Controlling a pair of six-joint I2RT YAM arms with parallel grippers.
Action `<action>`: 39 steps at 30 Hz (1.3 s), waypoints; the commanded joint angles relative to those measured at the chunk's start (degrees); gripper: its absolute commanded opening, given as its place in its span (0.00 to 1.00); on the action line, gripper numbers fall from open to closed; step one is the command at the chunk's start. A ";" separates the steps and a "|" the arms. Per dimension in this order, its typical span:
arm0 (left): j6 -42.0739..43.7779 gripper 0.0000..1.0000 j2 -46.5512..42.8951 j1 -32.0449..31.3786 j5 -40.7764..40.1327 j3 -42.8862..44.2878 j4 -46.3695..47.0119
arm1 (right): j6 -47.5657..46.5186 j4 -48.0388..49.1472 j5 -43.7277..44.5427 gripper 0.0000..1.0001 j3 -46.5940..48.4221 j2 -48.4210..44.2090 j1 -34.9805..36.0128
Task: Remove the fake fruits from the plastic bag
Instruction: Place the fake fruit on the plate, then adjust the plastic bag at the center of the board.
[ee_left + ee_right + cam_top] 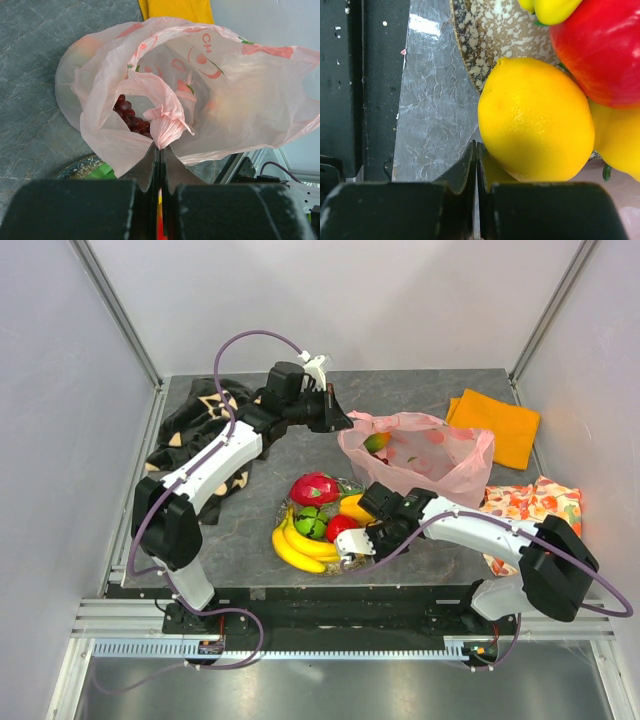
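Observation:
The pink plastic bag (425,455) lies at the back right, its mouth facing up. My left gripper (335,420) is shut on a bunched fold of the bag's rim (167,125), fingertips pinched together (160,146). Dark purple grapes (129,117) show inside the bag, and a yellow-orange fruit (377,442) lies at its mouth. On the glitter plate (490,35) sit the dragon fruit (313,488), banana bunch (298,545), green ball (310,523), red apple (340,527) and a yellow fruit (535,120). My right gripper (476,145) is shut and empty, its tips beside the yellow fruit.
An orange cloth (495,425) lies at the back right and a floral cloth (530,502) at the right, under my right arm. A dark patterned cloth (195,430) lies at the left. The table's black front rail (350,85) is close to my right gripper.

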 commanded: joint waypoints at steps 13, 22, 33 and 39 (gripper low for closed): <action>-0.92 0.02 -2.25 -0.29 1.11 -0.22 2.19 | 0.35 1.12 0.86 0.09 2.87 1.65 0.08; -0.92 0.02 -1.90 -0.29 1.47 0.13 2.28 | -2.20 -13.46 8.60 0.37 7.15 -13.27 -3.70; 1.26 0.02 -3.31 -0.64 2.61 -1.19 0.88 | 21.34 -2.67 5.63 0.98 31.41 -4.26 -18.54; 9.44 0.01 -3.48 -1.16 -1.42 -0.57 -2.90 | 32.75 6.39 -6.32 0.96 36.60 4.71 -33.66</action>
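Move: The grapes in the plastic bag lie some 21 cm ahead of the right hand and 5 cm to its right, level with its low, nearly shut fingertips. The lemon is right beside those fingertips, 4 cm ahead and 1 cm left; the red apple about 6 cm ahead and 9 cm left. The mango is roughly 27 cm ahead, 1 cm right. From the left hand the grapes lie about 12 cm right, 3 cm back, 20 cm below. Right hand leaves the lemon, rises about 20 cm opening wide, and swings forward some 17 over the bag. ##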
